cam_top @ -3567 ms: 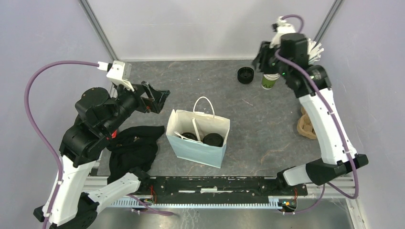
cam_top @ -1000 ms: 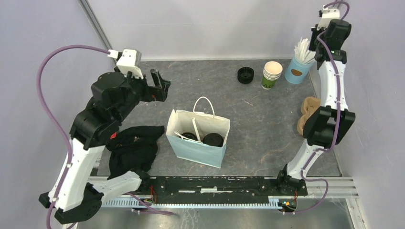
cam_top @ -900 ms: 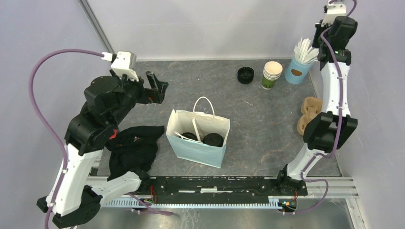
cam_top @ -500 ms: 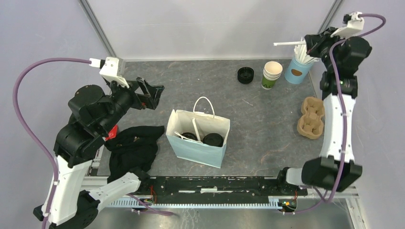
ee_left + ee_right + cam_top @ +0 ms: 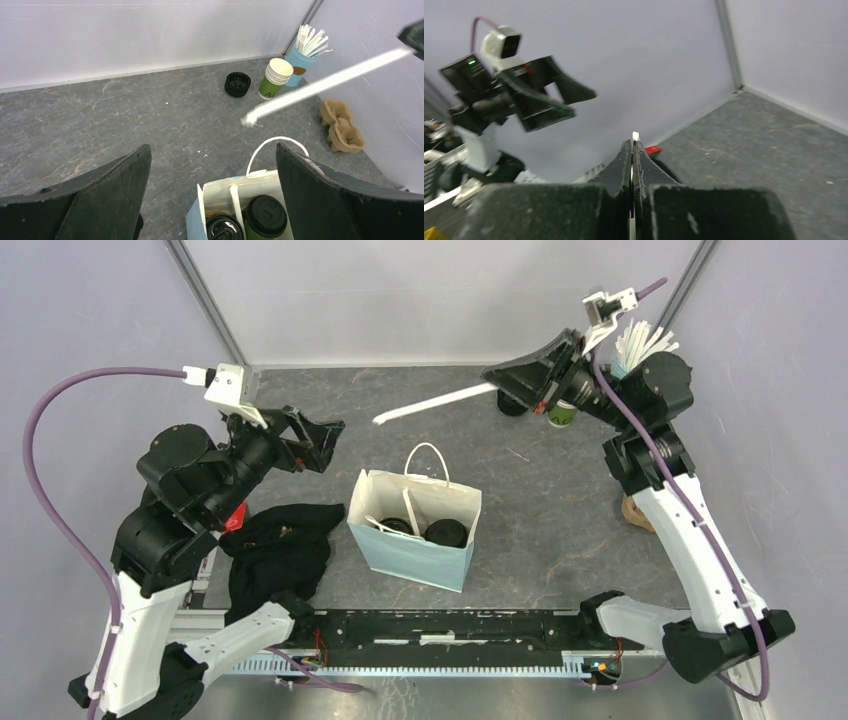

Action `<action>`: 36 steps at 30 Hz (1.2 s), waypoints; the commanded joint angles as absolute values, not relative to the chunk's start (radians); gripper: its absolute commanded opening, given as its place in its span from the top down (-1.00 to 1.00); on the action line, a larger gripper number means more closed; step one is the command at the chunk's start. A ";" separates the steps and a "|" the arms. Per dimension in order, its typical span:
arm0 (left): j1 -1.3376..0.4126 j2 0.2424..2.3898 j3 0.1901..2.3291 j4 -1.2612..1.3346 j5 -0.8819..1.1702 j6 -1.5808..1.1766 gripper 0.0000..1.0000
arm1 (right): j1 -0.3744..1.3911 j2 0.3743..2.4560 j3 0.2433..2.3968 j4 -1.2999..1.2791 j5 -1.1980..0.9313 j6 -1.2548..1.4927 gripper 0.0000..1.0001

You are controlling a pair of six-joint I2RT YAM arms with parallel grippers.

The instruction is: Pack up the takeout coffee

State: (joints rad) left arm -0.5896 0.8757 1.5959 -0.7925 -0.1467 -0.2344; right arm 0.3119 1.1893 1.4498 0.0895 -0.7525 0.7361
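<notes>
The takeout coffee, two green cups with black lids (image 5: 445, 532) (image 5: 398, 526), stands inside the open white paper bag (image 5: 410, 552). The left wrist view looks down on those lids (image 5: 265, 215) (image 5: 223, 227) in the bag (image 5: 250, 187). My right gripper (image 5: 500, 386) (image 5: 632, 145) hovers behind the bag, shut on a long white wrapped straw (image 5: 430, 403) (image 5: 320, 82) (image 5: 635, 135) that points left and slightly down. My left gripper (image 5: 322, 445) (image 5: 212, 148) is held in the air left of the bag, open wide and empty.
At the back right are a stack of lidless cups (image 5: 275, 77), a stack of black lids (image 5: 237, 83) and a blue holder of straws (image 5: 306, 52). A cardboard cup carrier (image 5: 342, 127) lies by the right wall. A black cloth (image 5: 280, 550) lies left of the bag.
My right arm has swung left from the straw holder, carrying one white straw out over the table behind the bag. The left arm has shifted only slightly and stayed open.
</notes>
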 commanded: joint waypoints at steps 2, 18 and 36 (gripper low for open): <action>-0.590 0.872 1.597 -0.755 -0.191 -0.275 -0.99 | 0.508 1.153 1.439 -0.012 -0.679 0.669 1.00; -0.590 0.923 1.716 -0.854 -0.119 -0.384 -0.99 | 0.798 1.223 1.542 -0.462 -0.408 0.347 1.00; -0.590 0.923 1.717 -0.920 -0.251 -0.666 -0.99 | 0.969 1.081 1.543 -0.720 0.089 0.284 -0.49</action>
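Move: The takeout bag, mouth open and with two lidded coffees inside, stands about 12 cm left of the right hand and 6 cm back towards the base, its middle roughly 38 cm lower. The black lids lie about 26 cm ahead of that hand and 10 cm to its right; the dark cloth is some 30 cm left of the bag. From the left hand the bag is about 14 cm to the right, level in reach and some 33 cm below. The straw, already held in the right hand's shut fingers, is brought down towards the bag's mouth: first back and left, then mostly down about 15 cm and farther left. The wrist tips the fingers downward some 30 degrees; near the lowest point they open wide and let go, and the hand swings some 4 cm back to the right. ##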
